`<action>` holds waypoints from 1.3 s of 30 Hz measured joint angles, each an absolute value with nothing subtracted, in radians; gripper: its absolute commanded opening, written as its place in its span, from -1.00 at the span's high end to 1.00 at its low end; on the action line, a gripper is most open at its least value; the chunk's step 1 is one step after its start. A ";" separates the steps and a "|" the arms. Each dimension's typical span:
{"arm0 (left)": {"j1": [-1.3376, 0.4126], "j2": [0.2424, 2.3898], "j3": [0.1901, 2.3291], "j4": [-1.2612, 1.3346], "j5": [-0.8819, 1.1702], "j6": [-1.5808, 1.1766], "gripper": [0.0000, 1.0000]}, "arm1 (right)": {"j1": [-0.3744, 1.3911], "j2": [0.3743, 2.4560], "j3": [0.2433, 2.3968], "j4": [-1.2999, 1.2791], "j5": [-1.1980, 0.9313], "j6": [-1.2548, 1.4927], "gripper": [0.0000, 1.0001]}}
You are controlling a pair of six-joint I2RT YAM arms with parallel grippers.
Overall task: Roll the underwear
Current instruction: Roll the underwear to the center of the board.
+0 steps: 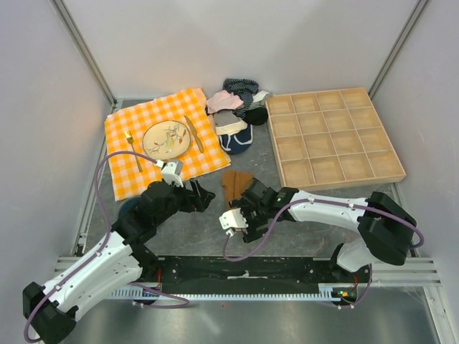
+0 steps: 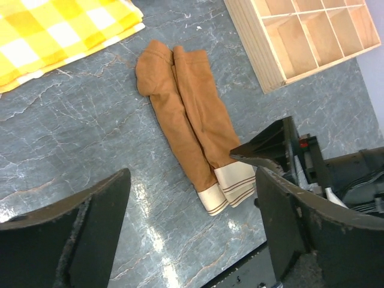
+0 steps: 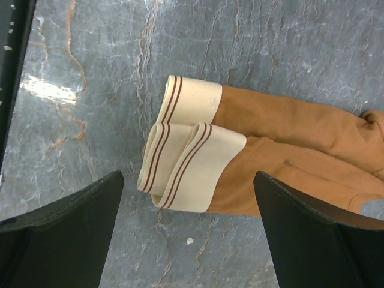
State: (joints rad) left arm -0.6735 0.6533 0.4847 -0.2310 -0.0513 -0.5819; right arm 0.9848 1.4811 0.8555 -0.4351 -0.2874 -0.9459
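The underwear (image 1: 234,185) is rust-brown with a cream striped waistband, folded into a long narrow strip flat on the grey table. In the left wrist view it (image 2: 189,120) runs from upper left to its waistband end at lower right. In the right wrist view the waistband (image 3: 186,165) lies between and just beyond the open fingers. My right gripper (image 1: 240,215) is open, empty, and hovers over the waistband end (image 3: 187,240). My left gripper (image 1: 202,195) is open and empty, to the left of the strip (image 2: 192,240).
An orange checked cloth (image 1: 143,161) with a plate (image 1: 166,138), fork and knife lies at back left. A heap of other garments (image 1: 237,107) sits behind the underwear. A wooden compartment tray (image 1: 333,136) stands at right.
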 measured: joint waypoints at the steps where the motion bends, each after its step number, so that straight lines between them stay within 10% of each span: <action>1: -0.673 0.645 0.484 -0.234 -0.053 -0.582 -0.88 | 0.997 1.488 0.851 -0.415 -0.271 -0.944 -0.96; 21: -0.673 0.535 0.421 -0.245 -0.080 -0.582 -0.90 | 1.064 1.600 0.810 -0.189 -0.123 -0.851 0.31; 39: -0.778 0.276 0.167 0.003 -0.079 -0.516 -0.80 | 0.923 1.698 0.994 -0.478 -0.421 -0.878 0.71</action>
State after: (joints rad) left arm -0.7784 0.2756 0.1673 0.0029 -0.0788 -0.5159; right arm 0.9234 1.6978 0.9939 -0.4782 -0.4206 -0.8780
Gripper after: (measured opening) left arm 0.906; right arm 0.272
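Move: About 2 cm to the right hand's left, level fore and aft and some 4 cm below it, lies the folded waistband of the underwear's near layer. The other layer's waistband is roughly 6 cm left of the hand and 1 cm farther out, the far leg end some 13 cm ahead and 4 cm left. The middle of the wooden box lies about 27 cm ahead and 25 cm right. From the left hand, the folded waistband lies some 4 cm back, 11 cm right and 15 cm below. Sinking about 3 cm, the right hand comes down on the near waistband fold and closes its wide-open fingers, pinching the cream cloth while sweeping some 3 cm forward and left; it then eases 2–3 cm back and right, still gripping, as the wrist tips over. The left hand, open and clear of the cloth, shifts slightly left, then dips and draws back about 3 cm, tilting up some 15 degrees. ##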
